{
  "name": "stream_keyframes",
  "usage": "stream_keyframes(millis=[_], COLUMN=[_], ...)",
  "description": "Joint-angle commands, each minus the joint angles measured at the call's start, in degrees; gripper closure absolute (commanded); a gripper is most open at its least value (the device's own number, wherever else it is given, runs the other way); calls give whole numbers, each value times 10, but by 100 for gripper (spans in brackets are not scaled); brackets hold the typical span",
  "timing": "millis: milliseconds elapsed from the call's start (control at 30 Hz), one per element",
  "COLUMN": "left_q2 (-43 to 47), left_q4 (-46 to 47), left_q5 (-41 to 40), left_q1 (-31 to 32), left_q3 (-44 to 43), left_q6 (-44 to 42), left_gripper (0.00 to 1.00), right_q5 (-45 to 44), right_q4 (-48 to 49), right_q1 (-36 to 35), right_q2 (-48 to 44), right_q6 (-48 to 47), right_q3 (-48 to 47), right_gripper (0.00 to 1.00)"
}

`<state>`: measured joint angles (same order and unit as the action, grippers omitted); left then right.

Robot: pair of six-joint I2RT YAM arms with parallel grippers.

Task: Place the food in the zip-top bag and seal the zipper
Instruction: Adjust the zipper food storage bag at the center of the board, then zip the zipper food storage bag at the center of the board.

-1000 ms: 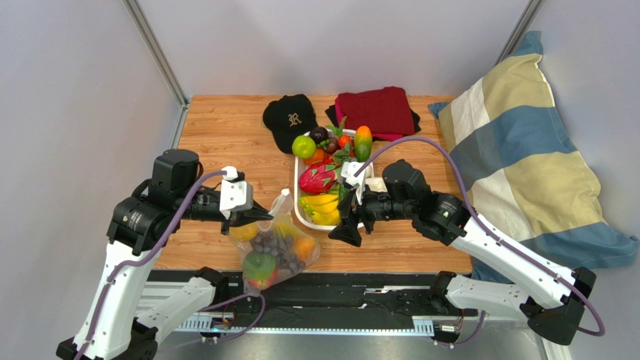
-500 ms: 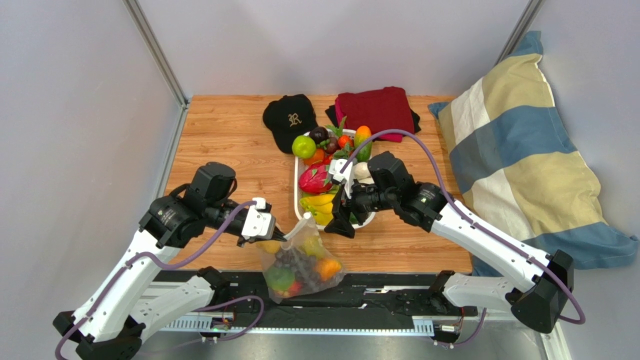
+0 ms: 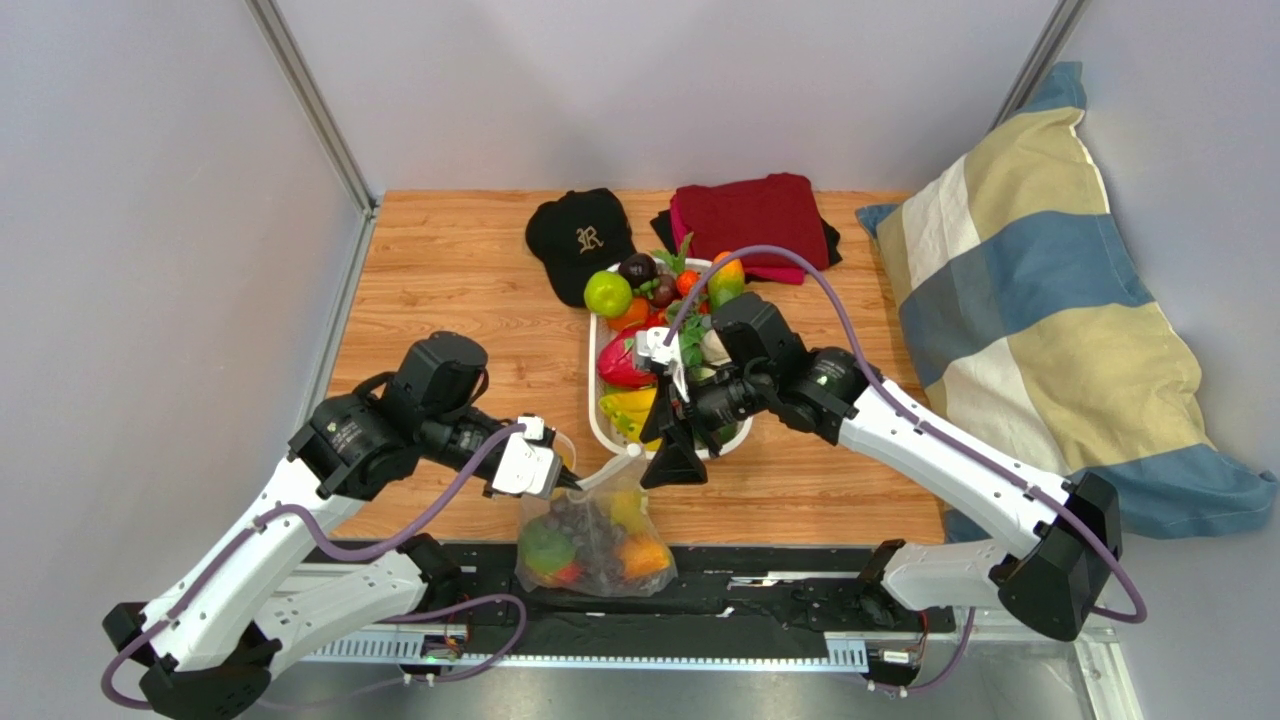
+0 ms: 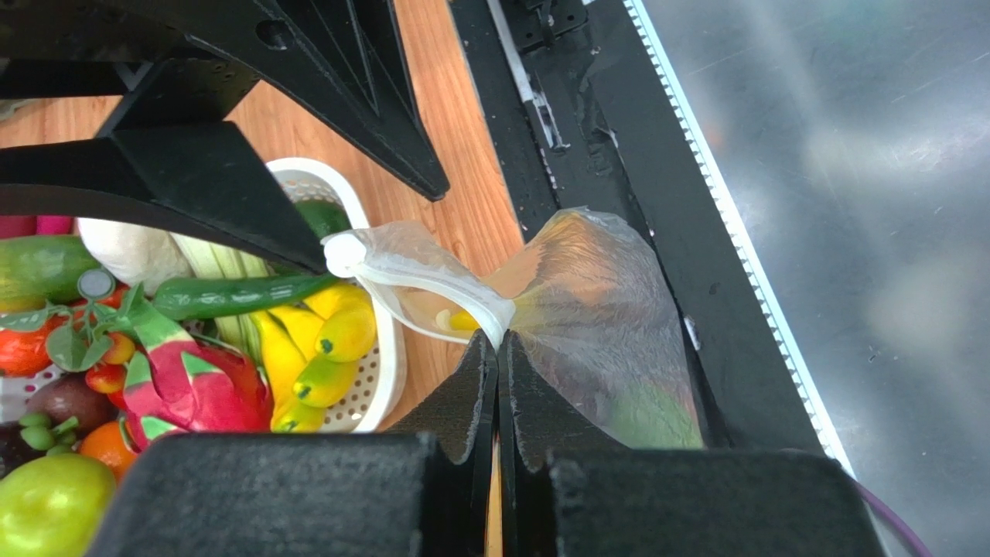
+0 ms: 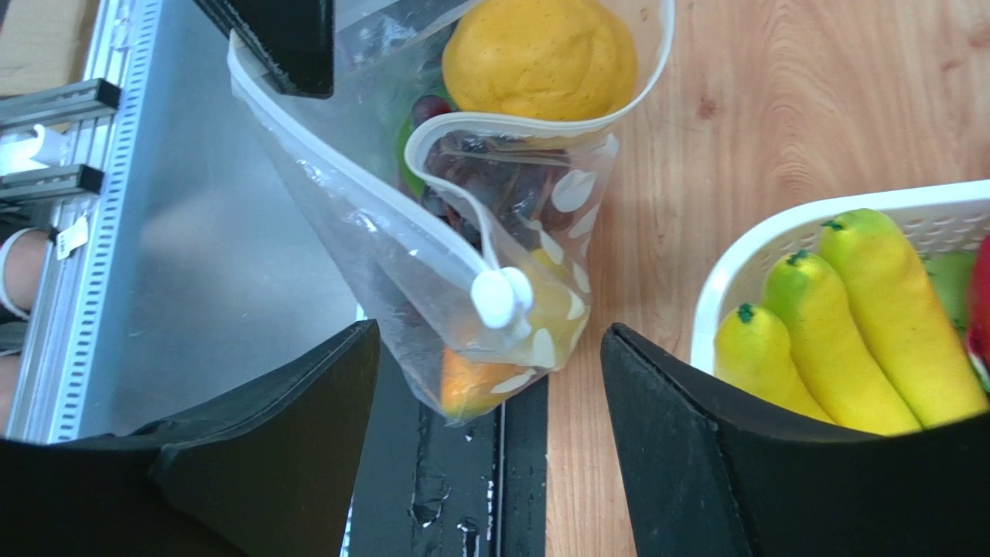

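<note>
The zip-top bag [image 3: 594, 543] hangs at the table's near edge, holding food: grapes [image 5: 494, 180], an orange piece [image 5: 540, 52] and a green one [image 3: 544, 552]. My left gripper [image 3: 565, 477] is shut on the bag's top edge [image 4: 497, 339], beside the zipper [image 4: 407, 273], which runs rightward from it. The bag's mouth gapes, with a white end tab [image 5: 502, 297] on the zipper. My right gripper [image 5: 488, 389] is open with its fingers [image 5: 273, 464] either side of that tab corner, not touching it. More food [image 3: 624, 360] lies in the white tray [image 3: 595, 408].
A black cap [image 3: 579, 240] and folded red cloth [image 3: 751, 218] lie at the table's far side. A striped pillow [image 3: 1037, 300] fills the right. Yellow bananas [image 5: 848, 325] sit in the tray next to my right fingers. A black rail [image 4: 604, 151] runs below the bag.
My left arm has carried the bag rightward and nearer, over the table's front edge. My right gripper has swung left and down to the bag's mouth, its jaws slightly narrower.
</note>
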<state>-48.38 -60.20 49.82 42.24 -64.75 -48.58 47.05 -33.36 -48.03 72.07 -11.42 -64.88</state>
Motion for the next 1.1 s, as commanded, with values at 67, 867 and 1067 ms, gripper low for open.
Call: stream_keyframes(millis=[67, 867, 1067], left_q2=[11, 149, 104], left_q4=[35, 67, -29], left_q5=[11, -160, -60], left_q1=[5, -116, -241], left_q3=[1, 64, 46], left_q6=[-27, 236, 136], left_gripper=[100, 24, 22], right_q5=[46, -126, -164], right_q4=[-1, -14, -4], right_q1=[-7, -25, -33], right_q2=[23, -88, -107], right_q6=[2, -117, -133], right_q3=[-31, -13, 20], right_gripper=[38, 100, 100])
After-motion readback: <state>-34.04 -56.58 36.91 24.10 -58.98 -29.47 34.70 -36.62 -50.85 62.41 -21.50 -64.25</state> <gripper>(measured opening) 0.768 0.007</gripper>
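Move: The white zipper slider at the bag's corner sits about 2 cm to the left of my open right fingertips, maybe 1 cm lower. The food-filled bag body hangs some 7 cm to their left, 2 cm back and 10 cm below; the bananas in the basket lie roughly 13 cm ahead, 1 cm left and 14 cm down. From my left hand, already pinching the zipper rim, the slider is about 6 cm right, 3 cm forward and level. I ease my right hand about 1.5 cm left and shut its fingers on the slider while my left hand keeps its pinch on the rim. Then my left fingers open and I swing that hand some 8 cm left and forward, away from the slider, turning about 35 degrees counter-clockwise. My right hand keeps its grip, drawing back right and lifting a little as it rolls. ##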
